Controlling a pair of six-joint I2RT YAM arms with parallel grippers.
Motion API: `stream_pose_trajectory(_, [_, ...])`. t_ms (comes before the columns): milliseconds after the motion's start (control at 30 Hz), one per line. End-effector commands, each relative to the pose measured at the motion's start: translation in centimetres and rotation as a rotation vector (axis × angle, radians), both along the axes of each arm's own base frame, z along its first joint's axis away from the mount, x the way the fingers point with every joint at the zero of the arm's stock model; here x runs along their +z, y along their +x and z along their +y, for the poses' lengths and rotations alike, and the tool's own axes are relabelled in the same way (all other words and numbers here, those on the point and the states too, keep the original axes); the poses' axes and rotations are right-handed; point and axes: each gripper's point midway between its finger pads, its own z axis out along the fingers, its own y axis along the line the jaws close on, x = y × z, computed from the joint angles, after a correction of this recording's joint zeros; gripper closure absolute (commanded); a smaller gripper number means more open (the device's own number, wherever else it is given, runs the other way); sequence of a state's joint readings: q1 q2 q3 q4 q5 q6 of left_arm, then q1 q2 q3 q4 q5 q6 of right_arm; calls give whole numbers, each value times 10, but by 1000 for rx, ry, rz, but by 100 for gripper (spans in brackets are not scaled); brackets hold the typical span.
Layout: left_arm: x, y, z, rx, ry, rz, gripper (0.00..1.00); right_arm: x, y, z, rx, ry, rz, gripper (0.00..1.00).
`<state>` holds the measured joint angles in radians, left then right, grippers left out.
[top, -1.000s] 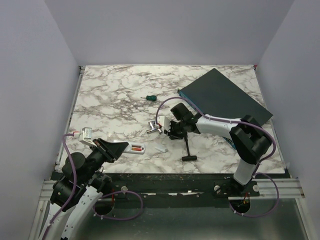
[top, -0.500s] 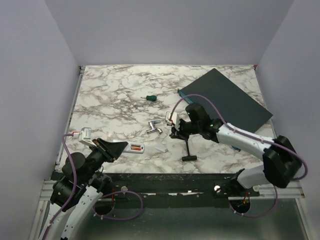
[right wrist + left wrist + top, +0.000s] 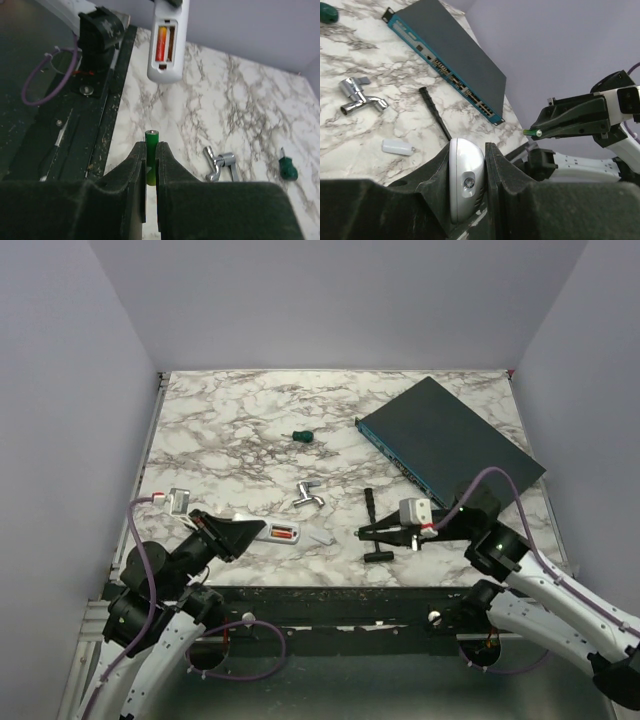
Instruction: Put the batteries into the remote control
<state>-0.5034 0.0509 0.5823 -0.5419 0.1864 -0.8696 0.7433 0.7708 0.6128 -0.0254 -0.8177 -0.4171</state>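
Observation:
My left gripper [image 3: 245,532] is shut on the rounded end of the white remote control [image 3: 272,533], holding it high above the table's near left. The remote control [image 3: 167,40] has its back compartment open. One orange-red battery [image 3: 161,44] lies in one slot and the slot beside it is dark. My right gripper [image 3: 368,533] points left toward the remote, a short gap away. It is shut on a green battery [image 3: 151,150] whose metal end sticks out past the fingertips. In the left wrist view the remote [image 3: 466,180] sits clamped between the jaws, and the green battery [image 3: 534,132] shows at the right.
A small white cover piece [image 3: 320,539] lies between the two grippers. A black T-handled tool [image 3: 370,502] lies under the right gripper. A silver bent metal piece [image 3: 309,497], a green-handled screwdriver [image 3: 301,436] and a large dark teal box [image 3: 450,440] sit farther back.
The right arm has pulled back from beside the silver metal piece to the near right and now points left with the green battery. The left gripper with the remote has shifted slightly right.

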Motion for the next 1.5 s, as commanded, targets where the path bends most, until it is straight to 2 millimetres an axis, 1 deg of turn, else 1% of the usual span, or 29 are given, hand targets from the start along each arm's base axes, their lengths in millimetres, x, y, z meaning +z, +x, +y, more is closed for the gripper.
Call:
stream_pose_trajectory(0, [47,-21,-21,-180,-40,-179,100,31,-30,-5,118,129,-85,99])
stream_pose_trajectory(100, [55,-27,-28,-245,-45,-217,100,39,-34,-7,124,144,-89,99])
stream_pose_trajectory(300, [66,-38,-41,-357,-61,-291,100,42,-36,-7,131,155,-83,99])
stream_pose_trajectory(500, [74,-48,-42,-401,-56,-366,100,44,-34,-7,107,187,-53,99])
stream_pose_trajectory(667, [74,-55,-44,-442,-48,-418,100,50,-32,-6,85,216,-16,99])
stream_pose_trajectory(800, [79,-61,-43,-453,-66,-490,100,51,-29,-5,67,219,-3,99])
stream_pose_trajectory(900, [79,-63,-43,-457,-69,-497,100,52,-26,-5,49,223,7,99])
stream_pose_trajectory(967, [79,-59,-43,-446,-70,-477,100,56,-21,-5,8,241,57,99])
stream_pose_trajectory(1033, [73,-48,-44,-412,-60,-407,100,63,-14,-4,-42,273,129,99])
stream_pose_trajectory(1133, [57,-24,-45,-337,-49,-253,100,73,5,0,-161,285,333,99])
stream_pose_trajectory(1167, [52,-17,-45,-313,-47,-212,100,75,9,3,-175,266,343,99])
stream_pose_trajectory(1200, [49,-13,-45,-299,-50,-181,100,73,11,4,-176,242,342,99])
stream_pose_trajectory(1267, [40,0,-44,-247,-53,-105,100,75,13,6,-191,243,312,99])
stream_pose_trajectory(1367, [32,10,-44,-207,-55,-51,100,85,17,8,-228,280,275,99])
stream_pose_trajectory(1467, [29,16,-42,-177,-69,-23,100,84,14,19,-240,258,265,99])
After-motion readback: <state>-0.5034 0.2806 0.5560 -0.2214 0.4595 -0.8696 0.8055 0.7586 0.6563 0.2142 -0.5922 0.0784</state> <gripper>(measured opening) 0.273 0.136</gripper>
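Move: The right hand holds the green battery; the remote's half-filled battery compartment lies about 17 cm to its left, nearly level fore and aft and roughly 2 cm higher. On the table some 23 cm below this hand, the battery cover lies about 5 cm ahead and 8 cm left, the faucet 15 cm ahead and 12 cm left. From the left hand, which grips the remote, the green battery is about 19 cm right and 3 cm lower. The left hand keeps hold of the remote and carries it up, back and to the right while tipping its end up and turning clockwise, then swings forward and down again, undoing nearly all of the tilt and ending about 5 cm farther right, towards the battery, and a little higher. The right hand keeps the green battery pinched and rises about 7 cm in all, drawing back some 3 cm at first and coming forward again late, while its fingertips lift about 15 degrees and it rolls, leaving the battery nearer the compartment. ##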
